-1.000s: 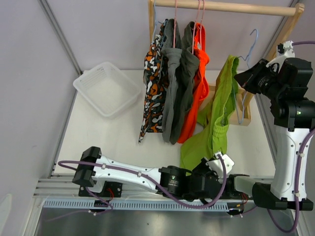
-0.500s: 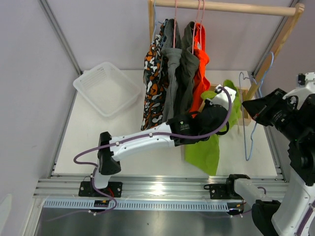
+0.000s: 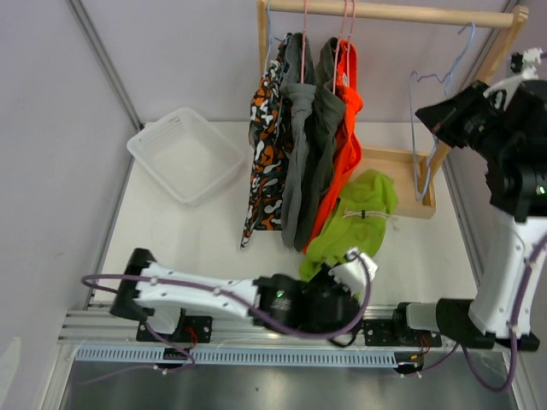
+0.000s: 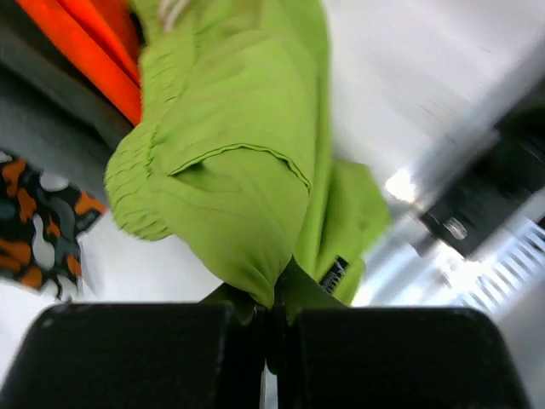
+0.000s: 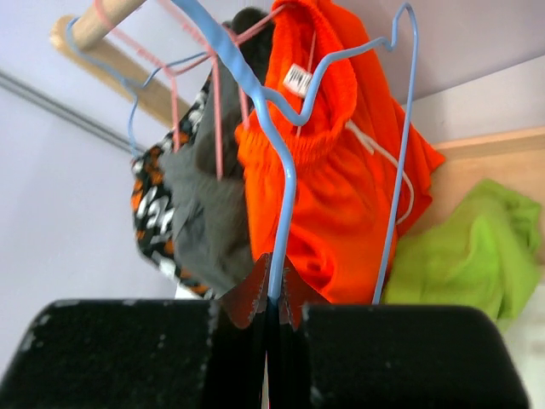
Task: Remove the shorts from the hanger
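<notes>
The lime green shorts (image 3: 357,215) lie crumpled on the table, off the hanger. My left gripper (image 3: 345,270) is shut on their near edge, and the cloth shows pinched between the jaws in the left wrist view (image 4: 255,213). My right gripper (image 3: 430,112) is shut on the bare blue wire hanger (image 3: 418,137) and holds it up near the right end of the wooden rail (image 3: 402,12). The wire passes between the jaws in the right wrist view (image 5: 277,170). Camouflage shorts (image 3: 267,145) hang on a blue hanger, dark grey shorts (image 3: 305,149) and orange shorts (image 3: 347,115) on pink hangers.
A white mesh basket (image 3: 184,154) sits at the back left of the table. The rack's wooden base tray (image 3: 402,164) and slanted post (image 3: 483,73) stand at the right. My left arm (image 3: 205,295) stretches along the near edge.
The green shorts came off the blue hanger and now lie on the table. My left gripper pulled them toward the near edge. My right gripper lifted the empty hanger up toward the rail.
</notes>
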Robot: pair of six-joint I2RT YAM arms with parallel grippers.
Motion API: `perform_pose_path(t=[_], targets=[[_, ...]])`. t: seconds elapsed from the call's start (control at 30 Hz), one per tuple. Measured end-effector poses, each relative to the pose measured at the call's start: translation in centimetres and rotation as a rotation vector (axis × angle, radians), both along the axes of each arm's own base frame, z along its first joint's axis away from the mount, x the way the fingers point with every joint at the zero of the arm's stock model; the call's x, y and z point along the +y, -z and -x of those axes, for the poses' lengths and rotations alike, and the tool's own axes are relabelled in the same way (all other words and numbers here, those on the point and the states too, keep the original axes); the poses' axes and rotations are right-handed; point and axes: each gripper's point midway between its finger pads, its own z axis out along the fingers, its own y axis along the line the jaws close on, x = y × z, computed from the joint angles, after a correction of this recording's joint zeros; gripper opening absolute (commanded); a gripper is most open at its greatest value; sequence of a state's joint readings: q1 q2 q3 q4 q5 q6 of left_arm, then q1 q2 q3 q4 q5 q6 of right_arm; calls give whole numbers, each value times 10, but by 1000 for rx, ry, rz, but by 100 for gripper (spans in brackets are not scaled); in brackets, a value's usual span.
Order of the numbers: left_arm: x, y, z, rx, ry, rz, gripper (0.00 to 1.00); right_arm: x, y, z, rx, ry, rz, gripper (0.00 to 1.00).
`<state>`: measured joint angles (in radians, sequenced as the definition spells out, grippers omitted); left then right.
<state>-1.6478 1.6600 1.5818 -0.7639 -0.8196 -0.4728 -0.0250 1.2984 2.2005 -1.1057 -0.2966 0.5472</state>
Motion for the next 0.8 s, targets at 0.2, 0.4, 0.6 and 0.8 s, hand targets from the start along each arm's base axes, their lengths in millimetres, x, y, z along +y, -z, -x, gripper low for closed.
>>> perform_pose_path(t=[0.2,0.4,0.6,0.8], targets=[[80,-41,45,72,-14,98,0,-18,11,-90,33,52,-28,0],[142,-27,35,108,-141,87,0,-33,10,-141,-10,89,-61,0],[159,-32,36,140,-167,139,0,-44,16,-179,-39,106,-76,0],[172,-51,10,115,-235,177,0,-50,38,-202,-15,106,-77,0]])
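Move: Off to the left hand's far left, the white basket, the likely goal for the green shorts it holds, lies about 42 cm ahead, 41 left and 20 below; the orange shorts hang some 30 cm ahead and 2 left, the patterned shorts 30 ahead and 16 left, both about 12 higher. For the right hand, holding the emptied blue hanger, the rail is roughly 22 cm ahead, straight on, and 12 up; the orange shorts hang 15 ahead, 13 left, 14 lower. Sweeping about 17 cm to its left, the left hand keeps its shut grip on the green shorts, first backing off and then rising a little as it draws them towards the basket's side. Meanwhile the right hand, still pinching the hanger, carries it some 20 cm forward to the rail, drifting right and sinking slightly near the end. ##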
